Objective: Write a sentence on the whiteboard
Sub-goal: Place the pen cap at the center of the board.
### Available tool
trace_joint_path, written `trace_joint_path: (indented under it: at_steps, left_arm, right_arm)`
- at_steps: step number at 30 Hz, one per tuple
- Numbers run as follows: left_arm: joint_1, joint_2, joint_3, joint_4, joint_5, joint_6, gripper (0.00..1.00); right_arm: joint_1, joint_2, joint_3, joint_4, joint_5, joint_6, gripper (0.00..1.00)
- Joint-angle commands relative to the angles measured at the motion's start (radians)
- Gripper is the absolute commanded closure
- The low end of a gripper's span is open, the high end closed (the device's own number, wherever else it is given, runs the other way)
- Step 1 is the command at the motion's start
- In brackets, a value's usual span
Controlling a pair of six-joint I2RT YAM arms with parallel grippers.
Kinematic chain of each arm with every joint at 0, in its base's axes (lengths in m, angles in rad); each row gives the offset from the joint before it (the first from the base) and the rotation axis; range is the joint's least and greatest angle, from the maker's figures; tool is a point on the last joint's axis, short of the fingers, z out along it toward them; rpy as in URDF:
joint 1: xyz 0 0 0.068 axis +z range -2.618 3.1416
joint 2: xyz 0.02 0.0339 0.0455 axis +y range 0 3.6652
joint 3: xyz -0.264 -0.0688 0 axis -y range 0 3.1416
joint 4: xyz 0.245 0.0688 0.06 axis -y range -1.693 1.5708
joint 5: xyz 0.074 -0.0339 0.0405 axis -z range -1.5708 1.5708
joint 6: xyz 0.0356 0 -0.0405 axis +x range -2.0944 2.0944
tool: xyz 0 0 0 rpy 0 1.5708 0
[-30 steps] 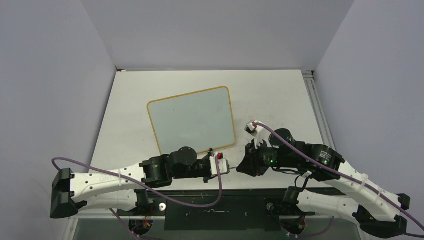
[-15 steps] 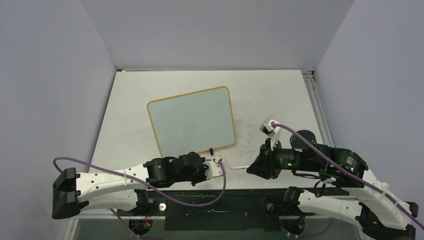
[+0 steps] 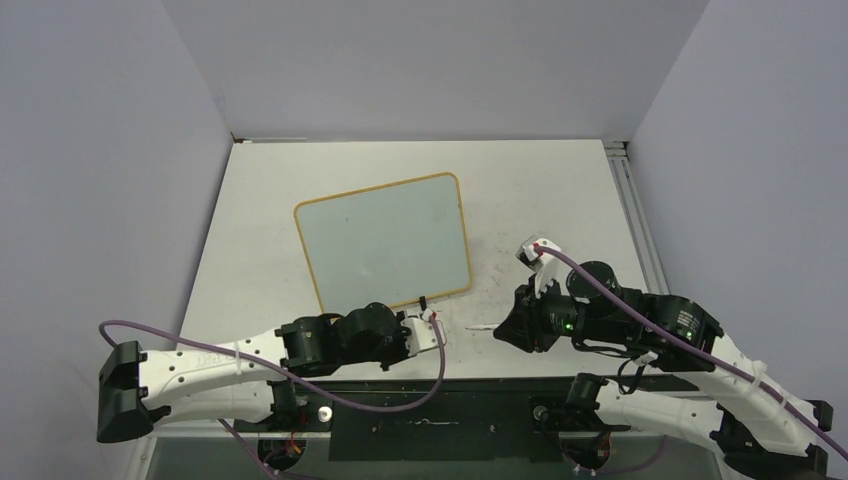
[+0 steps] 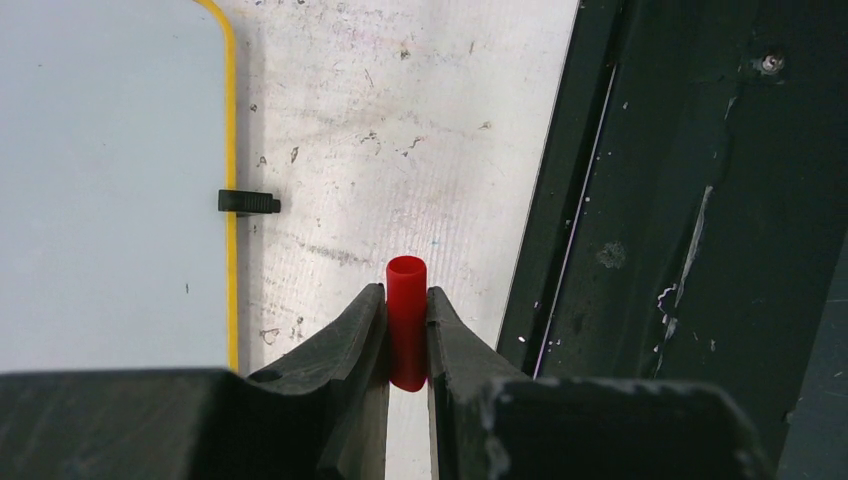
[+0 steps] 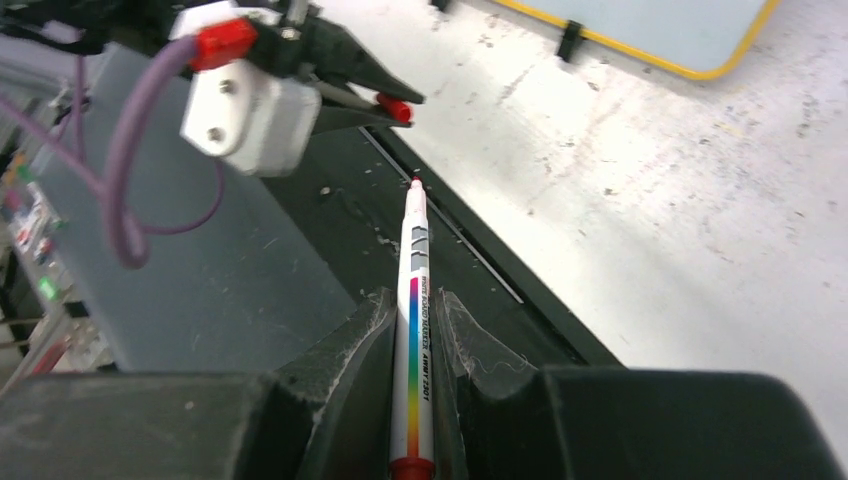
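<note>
The whiteboard (image 3: 380, 245) lies tilted on the table, with a yellow frame and a blank pale face; the sentence is out of view. Its edge (image 4: 230, 200) and a black clip foot (image 4: 248, 203) show in the left wrist view. My left gripper (image 3: 447, 328) (image 4: 407, 300) is shut on a red marker cap (image 4: 406, 275) near the board's lower right corner. My right gripper (image 3: 505, 330) (image 5: 412, 305) is shut on an uncapped white marker (image 5: 415, 240) with a rainbow stripe. Its red tip points at the cap (image 5: 393, 107), a small gap apart.
The black base rail (image 3: 440, 410) runs along the table's near edge, right under both grippers. Purple cables (image 3: 380, 405) loop from each wrist. The white tabletop (image 3: 560, 200) is scuffed, with grey walls on three sides.
The two grippers were close together a second ago. The right one has drawn back to the right with the marker, leaving the cap in the left gripper, which has shifted slightly left.
</note>
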Motion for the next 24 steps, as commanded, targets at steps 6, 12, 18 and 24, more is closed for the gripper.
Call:
trace_joint_path:
  at_steps: [6, 12, 18, 24]
  left_arm:
    - [0.003, 0.046, 0.055, 0.100, 0.057, -0.202, 1.00]
    - [0.002, 0.153, -0.008, 0.295, 0.045, -0.326, 1.00]
    - [0.003, 0.322, 0.019, 0.427, -0.027, -0.361, 1.00]
    - [0.003, 0.491, 0.101, 0.439, -0.087, -0.394, 1.00]
  right_arm:
    - [0.004, 0.038, -0.127, 0.135, 0.336, 0.060, 0.95]
    - [-0.056, 0.031, -0.229, 0.271, 0.470, 0.054, 0.95]
    - [-0.301, 0.013, -0.381, 0.500, 0.385, -0.025, 0.95]
    - [-0.570, 0.010, -0.488, 0.637, 0.258, -0.030, 0.95]
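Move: The spot my left hand is taking the cap towards, bare table off the whiteboard's near right corner, lies about 8 cm to its right, 3 cm ahead and 12 cm below. The whiteboard's middle is some 23 cm ahead and 12 cm left of that hand, its right-hand clip 10 cm ahead and 2 cm left. From my right hand the whiteboard's middle is about 28 cm ahead, 20 cm left and 28 cm below; its near right corner is some 18 cm ahead and 3 cm left. Still pinching the red pen cap, I carry my left hand right and then ever more steeply down towards the table off the whiteboard's near right corner, about 6 cm each way, the wrist turning a little. My right hand keeps the uncapped pen and swings out forward, down and a bit to the right, turning some 40 degrees clockwise so the pen comes to point forward and left. ##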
